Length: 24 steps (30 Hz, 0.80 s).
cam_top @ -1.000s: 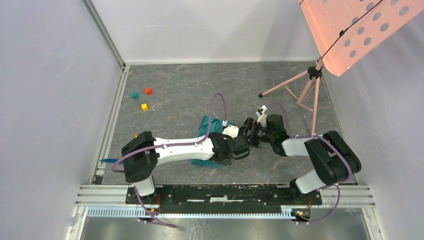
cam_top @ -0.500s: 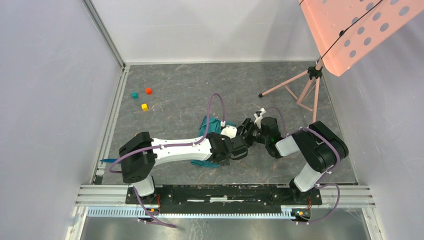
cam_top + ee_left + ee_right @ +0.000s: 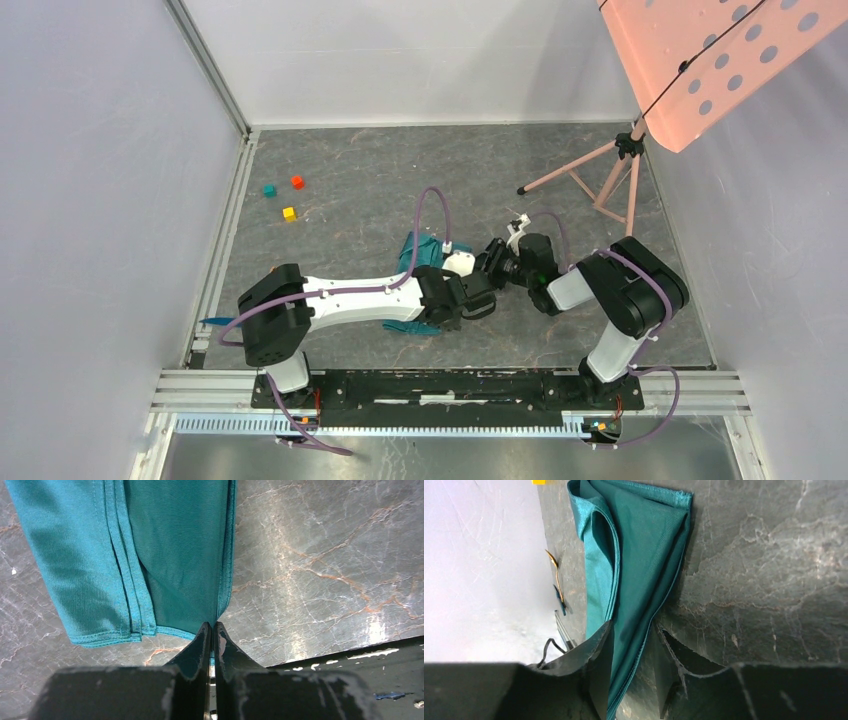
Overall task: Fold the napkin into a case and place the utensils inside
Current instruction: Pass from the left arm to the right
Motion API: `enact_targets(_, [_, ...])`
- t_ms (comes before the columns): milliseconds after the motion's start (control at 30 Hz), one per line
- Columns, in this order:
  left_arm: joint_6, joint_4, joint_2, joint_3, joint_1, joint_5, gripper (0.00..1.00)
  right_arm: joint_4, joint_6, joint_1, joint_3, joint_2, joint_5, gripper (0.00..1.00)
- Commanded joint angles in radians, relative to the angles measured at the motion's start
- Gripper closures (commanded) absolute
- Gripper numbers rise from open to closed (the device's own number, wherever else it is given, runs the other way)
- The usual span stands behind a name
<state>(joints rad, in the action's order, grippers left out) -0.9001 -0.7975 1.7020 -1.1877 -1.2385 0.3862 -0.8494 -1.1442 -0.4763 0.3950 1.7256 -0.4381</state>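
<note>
The teal-green napkin (image 3: 165, 555) lies folded into a long layered strip on the grey table. It is mostly hidden under my left arm in the top view (image 3: 416, 252). My left gripper (image 3: 211, 626) is shut, pinching the napkin's near corner; it also shows in the top view (image 3: 470, 292). My right gripper (image 3: 634, 647) is open, with the napkin's folded edge (image 3: 634, 570) lying between its fingers; it meets the left one in the top view (image 3: 493, 262). The gold spoon (image 3: 553, 562) and the blue utensil (image 3: 560, 597) lie by the left wall, apart from the napkin.
Small teal (image 3: 269, 190), red (image 3: 297, 182) and yellow (image 3: 289, 213) cubes sit at the back left. A pink tripod (image 3: 600, 185) stands at the back right under a pink perforated board (image 3: 700, 50). The blue utensil (image 3: 215, 321) lies by the left rail.
My right arm has drawn its elbow inward and its gripper has shifted slightly left onto the napkin's edge. My left arm has barely moved.
</note>
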Motion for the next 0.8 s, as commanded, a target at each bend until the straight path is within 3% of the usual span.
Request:
enact_targets(0, [0.016,0.054,-0.021,-0.001,0.003,-0.004,0.97,-0.023,0.057,-0.005,0.042,0.020,0.035,0.63])
enact_targets(167, [0.020,0.077,-0.012,0.003,0.004,-0.015,0.97,-0.033,0.088,-0.004,0.056,0.037,0.042,0.72])
enact_targets(300, [0.021,0.075,-0.013,0.003,0.003,-0.012,0.97,-0.008,0.096,-0.007,0.067,0.039,0.034,0.61])
enact_targets(367, [0.023,0.077,-0.015,0.003,0.003,-0.012,0.97,-0.010,0.105,-0.008,0.063,0.031,0.040,0.63])
enact_targets(433, [0.026,0.082,-0.013,0.002,0.003,-0.015,0.97,-0.013,0.117,-0.007,0.058,0.026,0.051,0.68])
enact_targets(600, [0.038,0.121,-0.001,-0.001,0.004,-0.051,0.97,-0.053,0.141,-0.007,0.062,0.043,0.045,1.00])
enact_targets(700, [0.043,0.171,0.012,0.004,0.009,-0.102,0.95,-0.077,0.184,-0.005,0.065,0.046,0.051,1.00])
enact_targets(767, [0.039,0.215,0.015,0.022,0.020,-0.147,0.87,-0.088,0.221,0.000,0.069,0.042,0.050,1.00])
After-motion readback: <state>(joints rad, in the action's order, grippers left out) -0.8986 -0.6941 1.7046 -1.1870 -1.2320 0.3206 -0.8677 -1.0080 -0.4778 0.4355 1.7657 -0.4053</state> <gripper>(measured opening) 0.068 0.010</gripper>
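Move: The napkin's right edge, a bit in from its far end, lies about 2 cm ahead of the right hand's half-open fingers and about a centimetre lower. The far right corner is some 4 cm ahead and 1 cm left, the napkin's middle about 9 cm left and 5 cm back. From the left hand, which already grips the near right corner, that right edge is about 14 cm ahead, 5 cm to the right and 3 cm lower. Ease the right gripper forward about 1.5 cm onto the napkin's right edge, sinking slightly, then shut the half-open fingers to pinch the edge. Keep the left fingers shut on the near corner and draw it about 2.5 cm to the right, fingertips swinging a few degrees that way. ##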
